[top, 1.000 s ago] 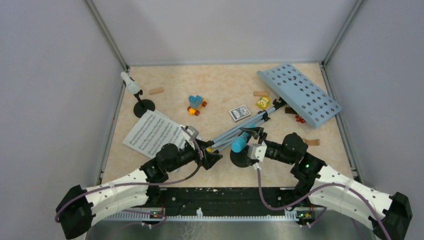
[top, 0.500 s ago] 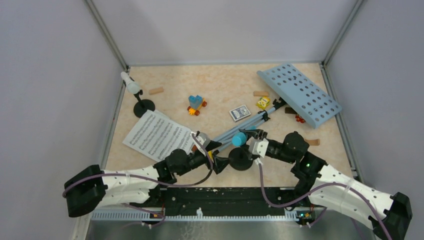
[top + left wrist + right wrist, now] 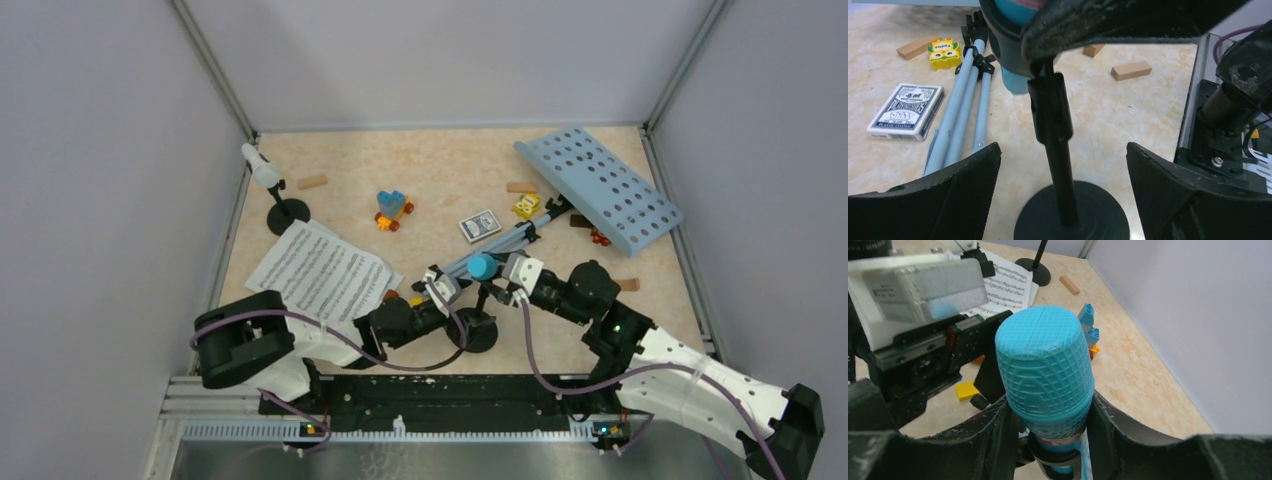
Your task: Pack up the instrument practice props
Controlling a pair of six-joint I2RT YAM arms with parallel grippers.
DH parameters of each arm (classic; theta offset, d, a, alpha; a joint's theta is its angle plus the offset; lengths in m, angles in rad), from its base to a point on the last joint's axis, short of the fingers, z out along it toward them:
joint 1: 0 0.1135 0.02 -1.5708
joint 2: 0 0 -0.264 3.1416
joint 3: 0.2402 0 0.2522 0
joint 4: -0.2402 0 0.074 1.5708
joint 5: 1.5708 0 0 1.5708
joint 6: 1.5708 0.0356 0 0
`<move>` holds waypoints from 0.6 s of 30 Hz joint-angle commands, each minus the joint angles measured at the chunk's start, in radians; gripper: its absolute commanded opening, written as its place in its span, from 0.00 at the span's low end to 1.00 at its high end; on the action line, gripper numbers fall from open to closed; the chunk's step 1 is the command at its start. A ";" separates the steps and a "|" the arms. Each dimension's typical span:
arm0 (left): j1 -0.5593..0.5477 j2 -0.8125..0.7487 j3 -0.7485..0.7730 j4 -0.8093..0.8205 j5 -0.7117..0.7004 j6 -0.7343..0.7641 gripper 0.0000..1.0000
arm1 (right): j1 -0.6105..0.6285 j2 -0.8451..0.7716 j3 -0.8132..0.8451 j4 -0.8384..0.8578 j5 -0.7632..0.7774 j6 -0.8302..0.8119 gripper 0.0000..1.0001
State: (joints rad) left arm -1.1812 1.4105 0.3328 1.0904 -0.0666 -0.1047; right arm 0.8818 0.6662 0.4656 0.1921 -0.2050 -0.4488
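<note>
The blue microphone [image 3: 1045,370] sits in the clip of a black round-based holder [image 3: 1070,212], and my right gripper [image 3: 1048,415] is shut on its head, also seen from above [image 3: 483,270]. My left gripper [image 3: 1063,165] is open, one finger on each side of the holder's stem partway up, touching neither. From above, the left gripper [image 3: 465,318] is well above that base. A white microphone [image 3: 262,168] stands in the second holder [image 3: 288,212] at the far left. White sheet music [image 3: 320,270] lies near it. The light-blue rack [image 3: 600,187] lies at the far right, tripod legs [image 3: 500,250] stretched toward the centre.
A card deck [image 3: 480,225], a blue-and-orange toy car [image 3: 392,210], a yellow block [image 3: 526,206] and wooden blocks [image 3: 312,182] are scattered on the table. Walls enclose three sides. The left arm lies along the near edge, close to the right arm.
My left arm swung right, bringing its open jaws around the holder's stem. My right gripper closed on the blue microphone, and the microphone moved a little farther away.
</note>
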 commanded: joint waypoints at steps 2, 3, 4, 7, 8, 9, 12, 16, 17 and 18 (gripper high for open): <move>-0.006 0.096 0.087 0.149 -0.066 0.032 0.99 | 0.009 -0.041 0.048 0.068 0.002 0.086 0.00; -0.006 0.114 0.091 0.163 -0.084 0.033 0.98 | 0.008 -0.045 0.047 0.064 0.002 0.087 0.00; -0.006 0.130 0.094 0.179 -0.099 0.038 0.97 | 0.008 -0.048 0.047 0.062 0.003 0.088 0.00; -0.006 0.172 0.100 0.207 -0.117 0.038 0.85 | 0.008 -0.060 0.043 0.066 0.006 0.105 0.00; -0.006 0.186 0.107 0.209 -0.117 0.032 0.80 | 0.008 -0.063 0.039 0.072 0.008 0.112 0.00; -0.006 0.199 0.111 0.209 -0.113 0.025 0.76 | 0.009 -0.066 0.038 0.078 0.010 0.120 0.00; -0.006 0.228 0.120 0.196 -0.109 -0.019 0.56 | 0.009 -0.072 0.036 0.091 0.013 0.135 0.00; -0.008 0.248 0.124 0.172 -0.115 -0.047 0.36 | 0.010 -0.073 0.049 0.087 0.016 0.134 0.00; -0.008 0.251 0.126 0.163 -0.117 -0.049 0.29 | 0.009 -0.075 0.051 0.087 0.021 0.129 0.00; -0.008 0.254 0.131 0.148 -0.118 -0.052 0.23 | 0.008 -0.077 0.053 0.088 0.028 0.121 0.00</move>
State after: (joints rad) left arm -1.1950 1.6455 0.4332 1.2278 -0.1516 -0.1272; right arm 0.8818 0.6270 0.4656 0.1547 -0.1783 -0.3573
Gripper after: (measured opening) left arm 0.338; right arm 0.455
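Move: The toy microphone's stand, held by my right hand, has its black neck just beyond my open left fingertips: about 3 cm to the right, 2 cm ahead and 1 cm lower. The blue microphone head is some 9 cm above my left hand, 7 ahead and 2 right; the card box lies about 17 ahead, 4 right and 14 below. From my right hand the neck is roughly 7 cm down, 4 back and 1 left. I slide my left hand about 3 cm right and 2 cm forward so its open fingers straddle the black neck, then sink it nearly 2 cm while closing them from wide open to about a third, pinching the neck just under the microphone. My right hand keeps its grip on the microphone above, almost in place, tilting it some 5 degrees. ##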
